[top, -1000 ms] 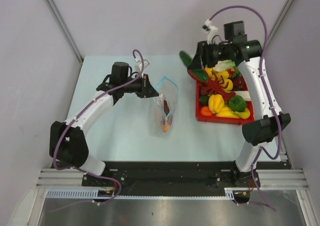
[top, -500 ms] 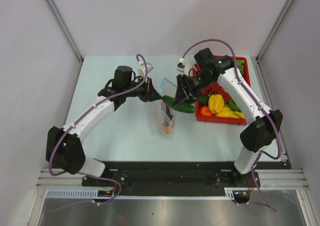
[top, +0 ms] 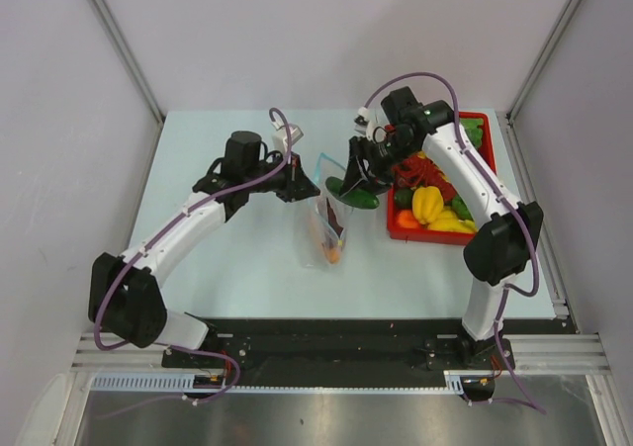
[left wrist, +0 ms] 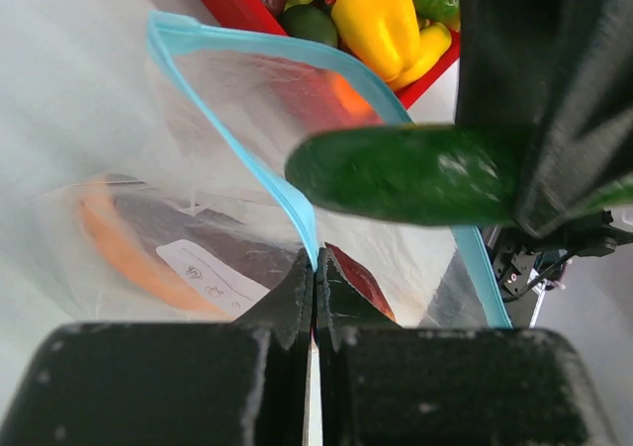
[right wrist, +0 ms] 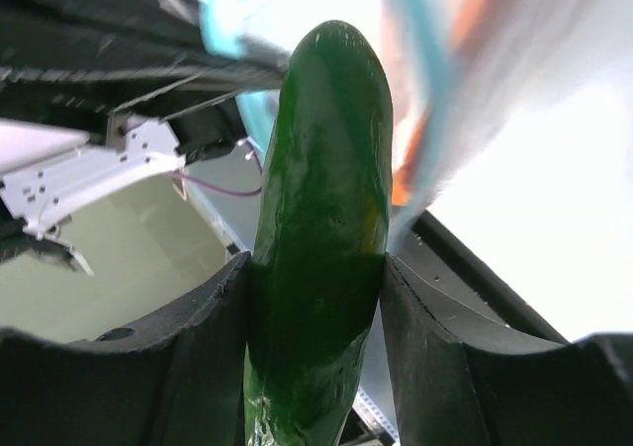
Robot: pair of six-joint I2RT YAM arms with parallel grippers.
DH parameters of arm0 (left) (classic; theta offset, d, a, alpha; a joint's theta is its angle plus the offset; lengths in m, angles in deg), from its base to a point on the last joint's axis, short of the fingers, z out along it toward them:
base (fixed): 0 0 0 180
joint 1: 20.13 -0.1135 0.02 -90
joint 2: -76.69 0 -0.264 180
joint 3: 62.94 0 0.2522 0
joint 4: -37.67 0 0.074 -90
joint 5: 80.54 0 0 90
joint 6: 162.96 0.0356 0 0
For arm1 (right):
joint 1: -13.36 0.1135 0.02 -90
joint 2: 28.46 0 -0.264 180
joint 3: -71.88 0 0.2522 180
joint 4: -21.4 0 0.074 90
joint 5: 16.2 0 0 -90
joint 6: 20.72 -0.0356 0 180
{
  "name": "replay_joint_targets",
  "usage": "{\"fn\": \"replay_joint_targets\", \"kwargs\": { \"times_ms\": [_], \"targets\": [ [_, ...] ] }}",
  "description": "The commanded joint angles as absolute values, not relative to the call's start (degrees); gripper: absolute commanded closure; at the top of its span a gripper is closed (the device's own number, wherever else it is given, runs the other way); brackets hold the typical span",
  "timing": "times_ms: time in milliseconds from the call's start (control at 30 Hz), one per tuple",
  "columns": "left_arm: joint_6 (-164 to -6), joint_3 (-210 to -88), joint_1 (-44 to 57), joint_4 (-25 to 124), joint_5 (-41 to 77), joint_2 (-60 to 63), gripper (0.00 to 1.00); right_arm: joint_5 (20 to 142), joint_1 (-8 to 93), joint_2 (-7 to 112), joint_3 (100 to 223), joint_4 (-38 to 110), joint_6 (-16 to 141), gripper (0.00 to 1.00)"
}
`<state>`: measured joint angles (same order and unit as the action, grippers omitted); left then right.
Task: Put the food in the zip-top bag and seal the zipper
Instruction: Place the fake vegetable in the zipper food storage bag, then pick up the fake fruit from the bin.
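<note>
The clear zip-top bag (top: 332,219) lies mid-table with an orange carrot (top: 332,254) and a dark red piece inside. My left gripper (top: 297,183) is shut on the bag's light blue zipper (left wrist: 305,230) and holds the mouth lifted and gaping. The left gripper (left wrist: 315,264) pinches the near lip. My right gripper (top: 362,173) is shut on a dark green cucumber (top: 352,195), which hangs just over the bag's open mouth. From the left wrist the cucumber (left wrist: 406,174) crosses above the opening. The right gripper (right wrist: 316,264) clamps the cucumber (right wrist: 321,199) around its middle.
A red tray (top: 396,232) stands right of the bag, holding a yellow pepper (top: 427,204), green fruits and red pieces. The yellow pepper (left wrist: 381,16) shows beyond the bag. Both arms crowd the space above the bag; grey walls ring the table.
My right arm has carried the cucumber from above the tray's far corner leftward to the bag's mouth. The left gripper has kept its hold on the zipper edge, shifting slightly.
</note>
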<state>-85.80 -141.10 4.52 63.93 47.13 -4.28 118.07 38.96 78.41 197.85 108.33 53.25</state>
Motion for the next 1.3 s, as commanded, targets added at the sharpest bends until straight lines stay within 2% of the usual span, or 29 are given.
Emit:
{"fn": "replay_joint_targets", "kwargs": {
  "times_ms": [0, 67, 100, 133, 167, 333, 433, 567, 667, 1067, 1267],
  "targets": [
    [-84.38, -140.95, 4.83, 61.89, 47.07, -1.62, 1.0, 115.72, 38.49, 79.2, 200.33, 108.11, 51.35, 0.77],
    [-84.38, -141.13, 4.83, 61.72, 47.51, -1.62, 1.0, 115.64, 38.49, 80.16, 203.4, 108.02, 52.05, 0.53],
    [-84.38, -141.13, 4.83, 61.81, 47.6, -1.62, 1.0, 116.24, 38.5, 80.43, 204.37, 108.11, 52.4, 0.19],
    [-84.38, -141.13, 4.83, 61.89, 47.69, -1.62, 1.0, 116.6, 38.5, 80.78, 206.65, 108.02, 52.58, 0.07],
    [-84.3, -141.21, 4.83, 61.89, 47.69, -1.71, 1.0, 117.04, 38.5, 81.22, 207.8, 108.02, 52.93, 0.01],
    [-83.77, -142.09, 4.57, 62.95, 47.86, -2.24, 1.0, 120.37, 37.45, 82.1, 214.03, 106.45, 55.3, 0.0],
    [-83.68, -142.44, 4.31, 63.12, 48.31, -2.5, 1.0, 122.4, 32.27, 83.59, 217.12, 104.16, 58.73, 0.0],
    [-83.59, -143.15, 3.87, 63.48, 49.44, -2.94, 1.0, 114.88, 23.66, 88.95, 228.0, 98.3, 61.29, 0.0],
    [-83.42, -143.59, 3.78, 63.83, 49.36, -3.2, 1.0, 108.64, 18.55, 92.73, 229.43, 90.66, 61.72, 0.0],
    [-82.1, -147.54, 2.64, 68.13, 48.22, -6.1, 1.0, 80.68, 18.19, 104.32, 225.04, 66.21, 71.92, 0.0],
    [-82.27, -148.15, 2.28, 68.48, 47.95, -7.6, 1.0, 79.69, 18.37, 109.17, 224.77, 59.34, 73.68, 0.0]
  ]
}}
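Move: The right hand holds the cucumber at the bag's open mouth; the middle of the mouth is about 4 cm to its left, 3 cm ahead and 4 cm below. From that hand the dark avocado lies some 15 cm ahead and 15 cm right, the red lobster 25 ahead and 19 right, and the red box's middle 23 ahead and 27 right, all roughly 20 cm lower. From the left hand, the mouth's middle is about 4 cm right, 1 cm ahead and just below. The right fingers let go of the cucumber at the bag's mouth, opening from half to wide, while the left hand stays put and keeps its pinch on the blue rim. The emptied right hand rises about 8 cm and sweeps roughly 35 cm forward and 20 cm right to above the red box's far left corner, sinking over the second half as the wrist swings the fingers from pointing left-down to forward-down. ##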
